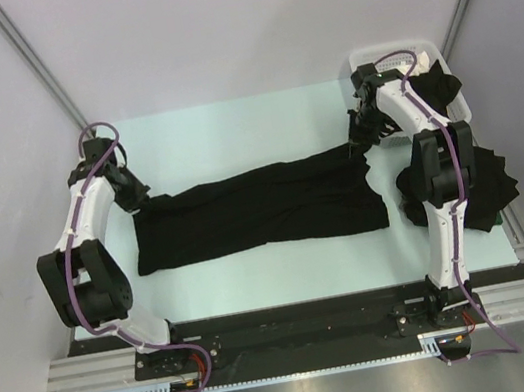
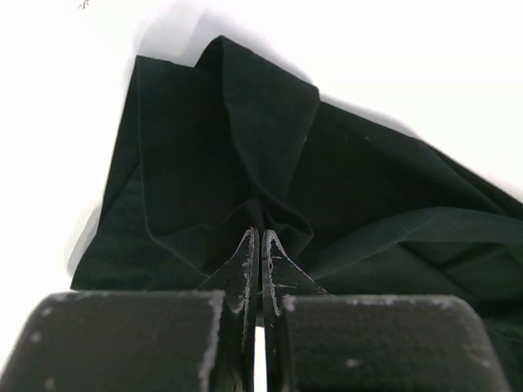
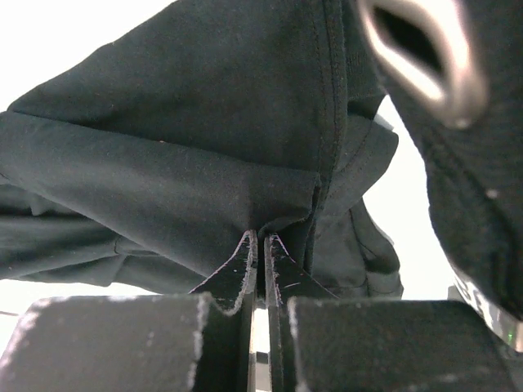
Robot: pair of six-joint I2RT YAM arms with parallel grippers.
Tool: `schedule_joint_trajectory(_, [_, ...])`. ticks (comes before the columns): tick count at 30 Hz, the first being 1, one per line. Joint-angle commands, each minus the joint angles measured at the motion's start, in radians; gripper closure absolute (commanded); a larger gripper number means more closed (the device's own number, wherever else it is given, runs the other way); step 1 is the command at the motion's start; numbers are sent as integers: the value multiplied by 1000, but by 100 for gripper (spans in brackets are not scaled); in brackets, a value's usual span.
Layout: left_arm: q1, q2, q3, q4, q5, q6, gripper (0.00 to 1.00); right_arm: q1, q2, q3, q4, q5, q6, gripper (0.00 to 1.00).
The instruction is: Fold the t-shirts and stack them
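Observation:
A black t-shirt [image 1: 259, 209] lies stretched lengthwise across the pale table, folded into a long band. My left gripper [image 1: 139, 199] is shut on its bunched left end, and the left wrist view shows the cloth [image 2: 245, 155] puckering into the closed tips of the gripper [image 2: 258, 237]. My right gripper [image 1: 360, 138] is shut on the right end, lifted slightly near the basket. In the right wrist view a hemmed edge of the cloth [image 3: 204, 163] is pinched between the tips of that gripper [image 3: 263, 238]. More black t-shirts [image 1: 491, 181] are heaped at the right edge of the table.
A white slotted basket [image 1: 419, 48] stands at the back right corner with black cloth [image 1: 441, 88] draped over its rim. A slot of the basket [image 3: 425, 57] shows blurred close to the right wrist. Grey walls close in on both sides.

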Motion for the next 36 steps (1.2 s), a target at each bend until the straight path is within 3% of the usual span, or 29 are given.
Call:
schedule_joint_trajectory(1, [-6, -56, -3, -34, -10, 28, 100, -4, -57, -2, -43, 10, 25, 100])
schedule_joint_trajectory(6, [-4, -56, -9, -75, -106, 29, 100, -2, -53, -19, -60, 12, 27, 100])
schedule_joint_trajectory(21, [-3, -15, -18, -84, -169, 31, 100, -1, -44, -81, -66, 3, 13, 100])
schedule_joint_trajectory(22, [-3, -13, -18, -83, -168, 32, 100, -1, -42, -81, -69, 0, 11, 97])
schedule_joint_trajectory(24, [-3, -10, -18, -84, -171, 31, 98, -4, -38, -70, -77, 4, 10, 76])
schedule_joint_trajectory(26, [-3, -1, -12, -91, -174, 29, 91, -2, -36, -52, -83, 10, 8, 64])
schedule_joint_trajectory(27, [-3, 1, -10, -91, -175, 25, 72, -2, -31, -44, -86, 13, 8, 60])
schedule_joint_trajectory(29, [-3, 7, -4, -88, -172, 20, 58, -1, -30, -13, -92, 26, 7, 57])
schedule_joint_trajectory(34, [-3, 15, 25, -91, -178, 14, 42, -4, -18, 76, -112, 75, 1, 52])
schedule_joint_trajectory(36, [-3, 15, 42, -88, -172, 12, 42, -4, -10, 126, -120, 93, 1, 51])
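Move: Both hands hold corners of the t-shirt's folded-over edge. The left's laying spot on the shirt is about 3 cm back, 2 cm left and 7 cm below; the shirt's near left corner is 18 cm back, 4 cm left. The right's laying spot is 3 cm straight back, 5 cm down; from this hand the near right corner is 20 cm back, 4 cm right, the basket 12 cm ahead, 15 cm right, and the dark pile 12 cm back, 22 cm right. Both hands draw the held edge about 3 cm back, sinking, then open to release; the right rises again. ##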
